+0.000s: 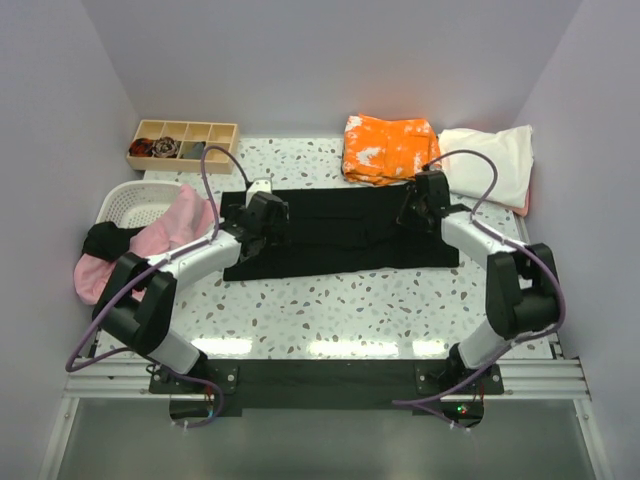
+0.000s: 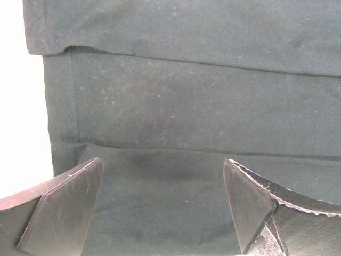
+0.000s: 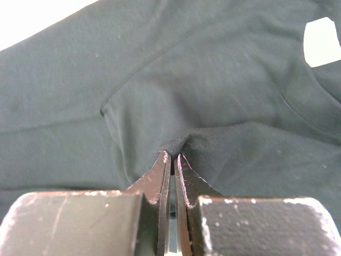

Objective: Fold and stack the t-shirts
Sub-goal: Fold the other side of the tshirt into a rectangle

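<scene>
The large black t-shirt (image 1: 340, 240) lies flat across the middle of the table, folded into a long band. My left gripper (image 1: 268, 215) hovers low over its left end, open, with only black cloth (image 2: 192, 106) between the fingers (image 2: 69, 208). Over the shirt's right end, my right gripper (image 1: 415, 205) is shut on a small raised pinch of the black cloth (image 3: 213, 96); its white label (image 3: 321, 34) shows at the upper right. A folded orange white-blotched t-shirt (image 1: 385, 148) and a cream t-shirt (image 1: 495, 165) lie at the back right. A pink t-shirt (image 1: 165, 235) hangs over the basket's side.
A white slotted basket (image 1: 125, 200) stands at the left edge, with dark cloth (image 1: 105, 238) beside it. A wooden compartment tray (image 1: 185, 145) sits at the back left. Grey walls close in the table on three sides.
</scene>
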Available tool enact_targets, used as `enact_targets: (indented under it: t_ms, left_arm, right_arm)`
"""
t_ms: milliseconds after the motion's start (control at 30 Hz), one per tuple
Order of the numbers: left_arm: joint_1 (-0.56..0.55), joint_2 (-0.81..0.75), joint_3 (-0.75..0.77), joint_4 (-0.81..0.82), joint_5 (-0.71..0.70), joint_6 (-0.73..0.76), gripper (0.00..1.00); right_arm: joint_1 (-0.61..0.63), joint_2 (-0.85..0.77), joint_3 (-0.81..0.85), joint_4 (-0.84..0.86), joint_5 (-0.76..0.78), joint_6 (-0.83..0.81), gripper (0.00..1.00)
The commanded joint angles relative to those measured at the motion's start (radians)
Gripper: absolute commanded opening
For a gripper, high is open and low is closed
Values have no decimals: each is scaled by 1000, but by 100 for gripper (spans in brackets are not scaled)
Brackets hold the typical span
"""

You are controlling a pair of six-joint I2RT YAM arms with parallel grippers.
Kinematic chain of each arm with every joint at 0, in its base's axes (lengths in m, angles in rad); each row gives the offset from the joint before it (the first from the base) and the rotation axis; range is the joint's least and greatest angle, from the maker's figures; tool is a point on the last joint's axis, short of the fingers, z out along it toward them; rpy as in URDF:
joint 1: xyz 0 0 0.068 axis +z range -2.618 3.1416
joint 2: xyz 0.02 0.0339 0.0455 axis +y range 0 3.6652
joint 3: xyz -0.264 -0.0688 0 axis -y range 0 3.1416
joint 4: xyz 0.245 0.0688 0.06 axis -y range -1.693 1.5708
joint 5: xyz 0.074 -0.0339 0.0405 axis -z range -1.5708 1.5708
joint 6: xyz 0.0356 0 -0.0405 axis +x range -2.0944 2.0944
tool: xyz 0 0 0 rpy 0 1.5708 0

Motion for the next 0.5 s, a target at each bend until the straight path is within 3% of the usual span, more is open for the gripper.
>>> enact_targets:
  t_ms: [0,133,167,200,333,467]
  left_arm:
    - [-1,3,38,8,-38,21,100]
    - [-1,5,38,0,-44,20,100]
    - [0,6,40,0,-46,20,100]
    - [0,6,38,2,-46,21,100]
    - [4,18,51,-1,-46,28,100]
    - [5,24,57,3,-43,28,100]
  right_arm:
    - [-4,117,157,-10,-31,6,8]
    - [-4,183,256,-67,64,-25,42]
    - [-2,182,262,-62,96,-33,65]
    - [-4,172,270,-54,124,-43,71]
    - [-2,62,241,-27,271,-112,83]
    - [-2,-13,201,-59,314,-143,84]
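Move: The right hand, shut on a pinch of the black t-shirt, is heading for the t-shirt's far edge, about 11 cm straight ahead and 5 cm lower. The orange stack lies some 20 cm ahead and 4 cm left; the white stack about 18 cm ahead, 19 cm right. The white neck label is roughly 7 cm ahead and 6 cm right. From the left hand, that same stretch of edge is around 15 cm ahead and 37 cm right. Still gripping the cloth, the right hand swings forward about 5 cm towards the t-shirt's far edge, dipping slightly, and its fingers open wide to let go of the pinch on the way. It then veers right and lifts clear, ending about 3 cm higher, rolling some 10 degrees with its left side dropping. ##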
